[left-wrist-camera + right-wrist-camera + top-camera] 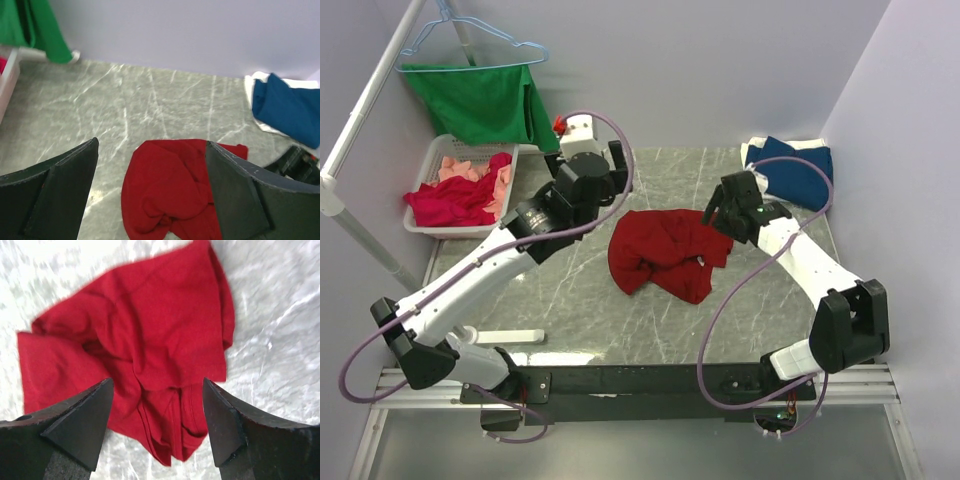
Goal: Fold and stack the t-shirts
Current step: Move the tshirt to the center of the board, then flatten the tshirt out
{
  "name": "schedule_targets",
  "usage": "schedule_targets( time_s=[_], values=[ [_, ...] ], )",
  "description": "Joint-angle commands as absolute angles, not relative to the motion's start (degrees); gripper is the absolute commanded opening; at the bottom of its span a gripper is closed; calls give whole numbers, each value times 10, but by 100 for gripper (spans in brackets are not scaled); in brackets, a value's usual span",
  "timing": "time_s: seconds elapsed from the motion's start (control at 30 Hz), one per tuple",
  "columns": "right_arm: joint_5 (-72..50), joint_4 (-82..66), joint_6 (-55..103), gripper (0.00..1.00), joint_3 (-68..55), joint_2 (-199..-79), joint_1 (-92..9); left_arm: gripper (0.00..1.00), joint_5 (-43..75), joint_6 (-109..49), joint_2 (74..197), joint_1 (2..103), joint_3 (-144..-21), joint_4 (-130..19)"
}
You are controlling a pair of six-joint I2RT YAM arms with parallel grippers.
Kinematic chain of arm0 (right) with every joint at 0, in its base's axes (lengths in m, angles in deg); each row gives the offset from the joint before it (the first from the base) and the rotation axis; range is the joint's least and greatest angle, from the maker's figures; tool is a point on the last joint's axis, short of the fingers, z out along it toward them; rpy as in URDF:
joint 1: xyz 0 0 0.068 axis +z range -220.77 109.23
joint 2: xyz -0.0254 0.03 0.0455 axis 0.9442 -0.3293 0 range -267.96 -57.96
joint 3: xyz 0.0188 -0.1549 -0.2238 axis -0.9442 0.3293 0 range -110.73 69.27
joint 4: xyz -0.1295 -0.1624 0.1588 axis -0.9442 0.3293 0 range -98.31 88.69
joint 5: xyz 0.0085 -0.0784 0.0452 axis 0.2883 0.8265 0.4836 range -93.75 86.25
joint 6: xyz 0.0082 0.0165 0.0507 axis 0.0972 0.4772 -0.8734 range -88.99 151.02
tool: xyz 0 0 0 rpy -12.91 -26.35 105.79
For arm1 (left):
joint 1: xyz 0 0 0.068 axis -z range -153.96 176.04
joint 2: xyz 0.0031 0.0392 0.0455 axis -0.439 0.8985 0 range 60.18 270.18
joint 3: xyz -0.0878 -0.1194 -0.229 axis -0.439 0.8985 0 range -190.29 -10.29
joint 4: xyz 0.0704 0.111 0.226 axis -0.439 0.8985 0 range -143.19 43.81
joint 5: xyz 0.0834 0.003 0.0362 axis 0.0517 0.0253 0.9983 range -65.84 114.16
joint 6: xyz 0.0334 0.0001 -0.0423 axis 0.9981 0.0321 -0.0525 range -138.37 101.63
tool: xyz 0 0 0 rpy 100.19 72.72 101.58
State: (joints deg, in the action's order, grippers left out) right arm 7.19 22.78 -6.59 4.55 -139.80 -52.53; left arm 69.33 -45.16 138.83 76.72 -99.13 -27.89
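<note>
A large deep-red t-shirt [665, 255] lies crumpled in the middle of the marble table. My left gripper [623, 172] hovers open just left of and above it; in the left wrist view the shirt [165, 190] lies between and below the spread left gripper [151, 145]. My right gripper [713, 216] is open over the shirt's right edge. In the right wrist view the hem folds of the shirt [140, 330] lie beneath the right gripper [157, 382], which grips nothing. A folded dark blue t-shirt [798, 172] rests on a white one [752, 152] at the back right.
A white basket [432, 160] at the back left holds crimson [450, 200] and salmon-pink [470, 170] shirts. A green garment [480, 100] hangs on a light-blue hanger [470, 40] behind it. A white pole [360, 130] slants at the left. Walls close in behind and on the right.
</note>
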Motion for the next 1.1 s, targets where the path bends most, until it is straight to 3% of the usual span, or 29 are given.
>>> schedule_targets(
  time_s=[0.0, 0.23, 0.37, 0.6, 1.07],
  values=[
    [43, 210, -57, 78, 66, -1406, -509, 90, 622, -536, 1406, 718, -985, -217],
    [62, 230, -94, 73, 91, -1445, -502, 88, 549, -571, 1424, 681, -947, -209],
    [126, 268, -122, 62, 90, -1465, -509, 88, 526, -572, 1424, 661, -933, -222],
    [139, 283, -142, 53, 99, -1474, -542, 88, 503, -571, 1429, 644, -918, -231],
    [74, 258, -133, 47, 106, -1535, -572, 88, 483, -559, 1449, 618, -926, -235]
  ],
)
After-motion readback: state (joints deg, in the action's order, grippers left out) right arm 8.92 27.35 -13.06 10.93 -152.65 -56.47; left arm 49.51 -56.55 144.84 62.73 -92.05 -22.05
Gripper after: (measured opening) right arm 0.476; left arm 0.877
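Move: The red t-shirt lies crumpled on the board, its middle about 13 cm left of the right hand, some 1 cm nearer the base and 15 cm below. Its near right corner is only about 5 cm back, 2 cm to the right and 15 cm down. The blue folded stack sits some 20 cm ahead of the right hand and 18 cm to its right. From the left hand, the t-shirt's middle is about 11 cm right, 1 cm ahead and 38 cm down. The t-shirt's near right corner is what the right hand sinks to, dropping about 12 cm while easing back and, after a small swing left, to the right; its fingers tip some 20 degrees steeper and close from wide to about half open, no grip visible yet. The left hand, still wide open and empty, also sinks about 12 cm, drifting a little forward and tipping down. ##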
